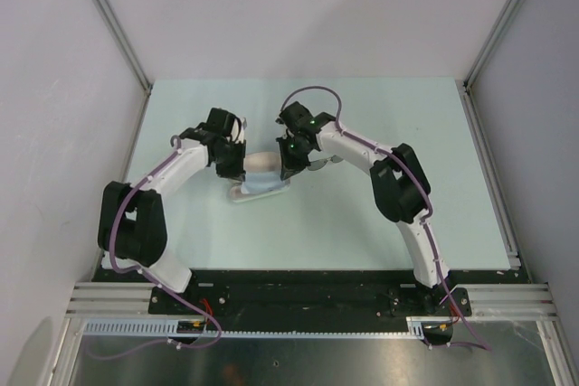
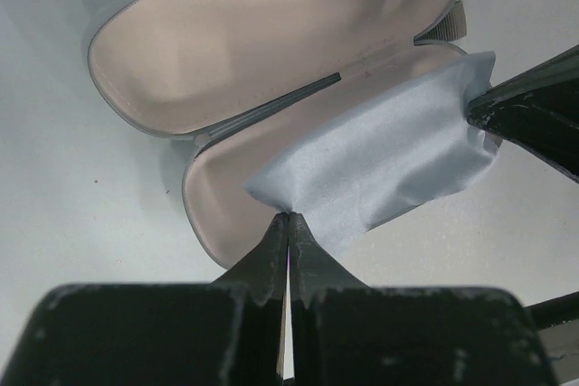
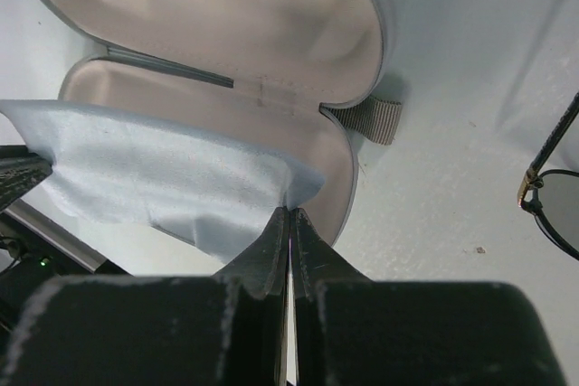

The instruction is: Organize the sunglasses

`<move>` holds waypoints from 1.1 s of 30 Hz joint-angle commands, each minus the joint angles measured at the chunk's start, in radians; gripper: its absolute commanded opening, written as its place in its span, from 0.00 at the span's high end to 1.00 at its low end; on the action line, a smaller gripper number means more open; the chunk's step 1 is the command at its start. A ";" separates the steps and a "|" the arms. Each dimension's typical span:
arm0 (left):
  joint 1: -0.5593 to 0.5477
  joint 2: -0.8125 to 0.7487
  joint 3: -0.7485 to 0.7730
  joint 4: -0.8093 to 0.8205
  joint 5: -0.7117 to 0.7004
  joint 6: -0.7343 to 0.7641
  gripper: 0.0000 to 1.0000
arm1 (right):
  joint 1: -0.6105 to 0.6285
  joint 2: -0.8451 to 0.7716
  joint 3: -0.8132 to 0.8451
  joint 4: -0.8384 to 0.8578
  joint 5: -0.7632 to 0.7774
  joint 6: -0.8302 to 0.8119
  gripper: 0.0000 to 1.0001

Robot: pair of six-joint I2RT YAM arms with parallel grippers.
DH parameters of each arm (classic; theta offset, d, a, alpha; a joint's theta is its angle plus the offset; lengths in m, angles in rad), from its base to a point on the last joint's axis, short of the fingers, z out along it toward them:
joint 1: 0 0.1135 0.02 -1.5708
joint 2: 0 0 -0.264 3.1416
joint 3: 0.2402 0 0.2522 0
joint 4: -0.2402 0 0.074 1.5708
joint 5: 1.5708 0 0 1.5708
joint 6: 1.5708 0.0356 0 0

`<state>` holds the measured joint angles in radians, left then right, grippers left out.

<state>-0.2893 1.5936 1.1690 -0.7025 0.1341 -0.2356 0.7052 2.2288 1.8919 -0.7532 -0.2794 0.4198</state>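
The sunglasses [image 3: 554,198] lie on the table to the right of the case; only one dark wire rim and a slim temple show at the edge of the right wrist view. The beige case [image 2: 271,42] [image 3: 226,15] lies open at mid-table [image 1: 262,161]. A light-blue cloth [image 2: 389,160] [image 3: 154,160] hangs stretched over its lower half. My left gripper [image 2: 289,216] [image 1: 237,174] is shut on one corner of the cloth. My right gripper [image 3: 290,210] [image 1: 288,172] is shut on the opposite corner.
The pale green table [image 1: 407,214] spreads out on all sides. White walls and metal posts [image 1: 113,24] close in the back and sides. A grey pull tab [image 3: 366,119] sticks out of the case's right side.
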 commanded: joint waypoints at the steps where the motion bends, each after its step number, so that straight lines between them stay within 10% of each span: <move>1: 0.007 0.019 -0.011 0.000 -0.016 0.021 1.00 | 0.013 0.020 0.047 -0.040 -0.020 -0.023 1.00; 33: -0.011 0.104 -0.130 0.047 -0.050 -0.025 1.00 | 0.051 0.012 -0.085 0.011 0.074 -0.024 1.00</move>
<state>-0.2943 1.6871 1.0519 -0.6678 0.1081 -0.2481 0.7570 2.2704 1.8290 -0.7609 -0.2504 0.3920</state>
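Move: The open case's near half, where the held cloth is being taken, has its middle about 5 cm right, 2 cm back and 7 cm below the left hand; from the right hand it is some 5 cm left, 2 cm back and 5 cm below. The case lid lies open about 7 cm beyond that half. The sunglasses are roughly 10 cm to the right of the right hand and 8 cm ahead. The cloth, stretched between the two shut grippers, is carried down and back towards the near half of the open case: the left hand sinks about 6 cm while drawing back 3 cm, its fingertips tilting some 10 degrees towards the base. The right hand goes 4 cm down and 3 cm back, and both keep pinching their corners. ##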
